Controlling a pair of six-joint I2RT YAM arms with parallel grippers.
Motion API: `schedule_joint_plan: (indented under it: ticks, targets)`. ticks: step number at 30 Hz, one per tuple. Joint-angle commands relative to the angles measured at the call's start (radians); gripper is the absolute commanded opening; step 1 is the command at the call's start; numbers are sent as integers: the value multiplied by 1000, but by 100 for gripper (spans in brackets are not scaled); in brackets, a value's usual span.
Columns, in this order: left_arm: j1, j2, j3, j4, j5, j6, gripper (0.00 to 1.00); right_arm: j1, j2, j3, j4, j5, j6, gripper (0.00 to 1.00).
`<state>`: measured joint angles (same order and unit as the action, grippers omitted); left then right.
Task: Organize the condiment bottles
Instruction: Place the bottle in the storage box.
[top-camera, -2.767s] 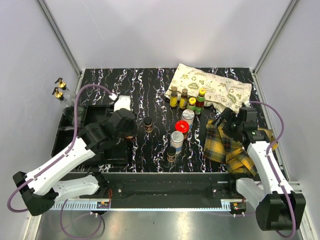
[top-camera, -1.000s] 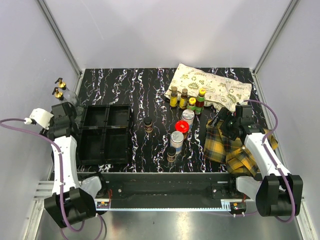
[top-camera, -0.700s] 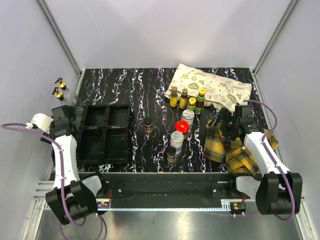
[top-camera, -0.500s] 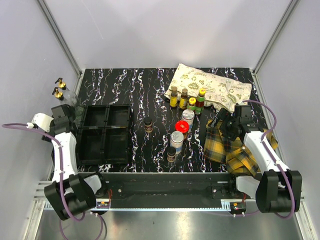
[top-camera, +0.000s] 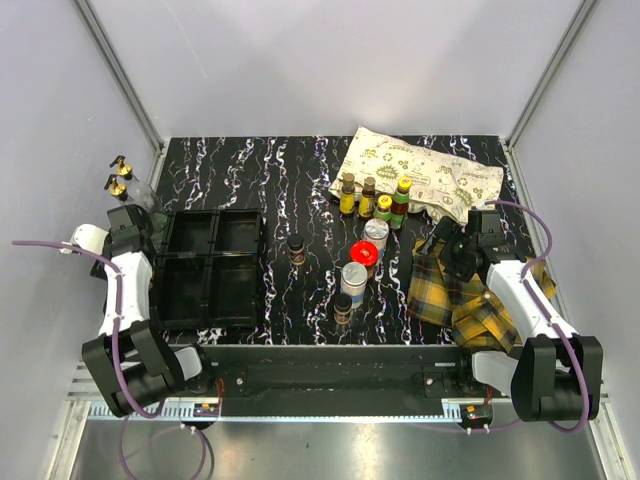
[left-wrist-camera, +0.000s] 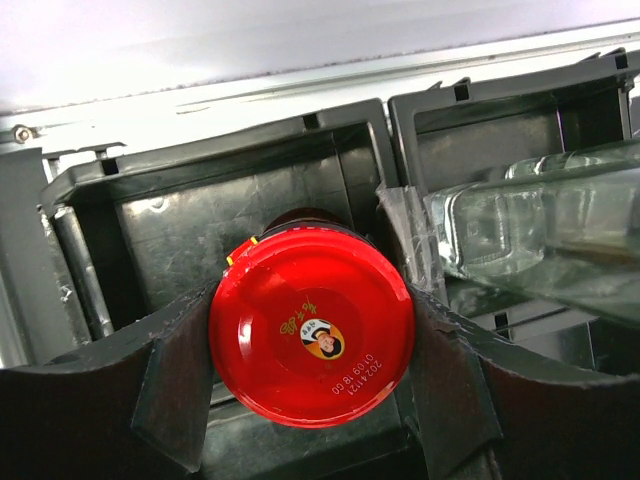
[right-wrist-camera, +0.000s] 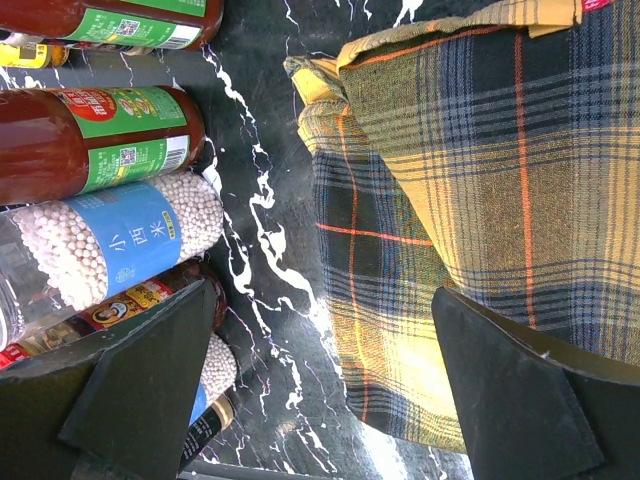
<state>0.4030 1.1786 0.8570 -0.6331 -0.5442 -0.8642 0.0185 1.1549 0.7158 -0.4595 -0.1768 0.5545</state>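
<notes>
My left gripper (left-wrist-camera: 312, 330) is shut on a red-lidded jar (left-wrist-camera: 312, 325), with a finger pressed on each side of the lid. The jar hangs over a compartment of a black tray (left-wrist-camera: 200, 215). In the top view this gripper (top-camera: 127, 232) is at the table's far left. Clear gold-capped bottles (top-camera: 120, 182) stand beside it, and one (left-wrist-camera: 520, 220) fills the neighbouring compartment. My right gripper (right-wrist-camera: 335, 375) is open and empty over the edge of a plaid cloth (right-wrist-camera: 480, 150). The other condiment bottles stand mid-table: sauce bottles (top-camera: 375, 200), shakers (top-camera: 353, 278), another red-lidded jar (top-camera: 364, 252), and small dark bottles (top-camera: 296, 248).
A four-compartment black tray (top-camera: 210, 268) sits left of centre. A printed cloth (top-camera: 420, 175) lies at the back right behind the sauce bottles. The plaid cloth (top-camera: 470, 290) covers the right front. A sauce bottle (right-wrist-camera: 100, 140) and a shaker (right-wrist-camera: 110, 240) stand left of my right gripper.
The left arm has folded back from over the central tray to the far left, and its elbow has drawn in over the last second. The right arm has barely shifted.
</notes>
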Motion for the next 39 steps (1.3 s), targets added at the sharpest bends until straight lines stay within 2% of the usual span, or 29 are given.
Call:
schedule_joint_plan:
  ticks: [1,6,9,10,12,13,17,27,32,39]
  targets:
    - [0,32,47,118,49,-39,0,-2,-3,43,28,10,8,100]
    - [-1,58,47,133,53,-29,1,-3,-1,59,24,7,-4,100]
    - [-1,69,51,136,59,-10,9,-3,-1,57,15,11,-8,100]
    - [0,70,51,138,62,-4,23,-3,-3,57,13,10,-8,100]
    - [-1,69,53,138,73,2,37,-2,-1,60,9,2,-10,100]
    - [-3,61,54,138,75,8,57,0,-1,62,7,-1,-10,100]
    - [-10,27,69,136,79,39,80,4,2,76,-7,-1,-19,100]
    - [-47,-129,89,119,53,120,99,123,6,108,-41,77,-21,100]
    - [-64,-256,79,98,44,142,99,219,11,109,-48,106,-13,97]
    - [-92,-433,76,95,98,189,99,274,-34,97,-56,82,-7,95]
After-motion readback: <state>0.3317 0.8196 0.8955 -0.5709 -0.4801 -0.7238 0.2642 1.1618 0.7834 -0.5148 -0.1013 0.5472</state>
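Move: The left gripper still holds the red-lidded jar down in the storage box's near-left compartment, whose middle lies about 4 cm back, level sideways and 4 cm below. The leaning glass bottles are some 10 cm ahead, straight on; the empty near-middle compartment is 10 cm right and 5 cm back. From the open right gripper, the other red-lidded jar stands about 15 cm left, level fore and aft; the far granule jar is 14 cm left, 2 cm ahead. Nudge the held jar a good 1 cm forward, towards the divider below the glass bottles, then open the left fingers fully to let go of the lid and lift the gripper straight up about 12 cm, tipping the fingers up some 20 degrees as you draw slightly right. Meanwhile bring the open right gripper about 5 cm left towards the other red-lidded jar, turning counter-clockwise some 10 degrees. ##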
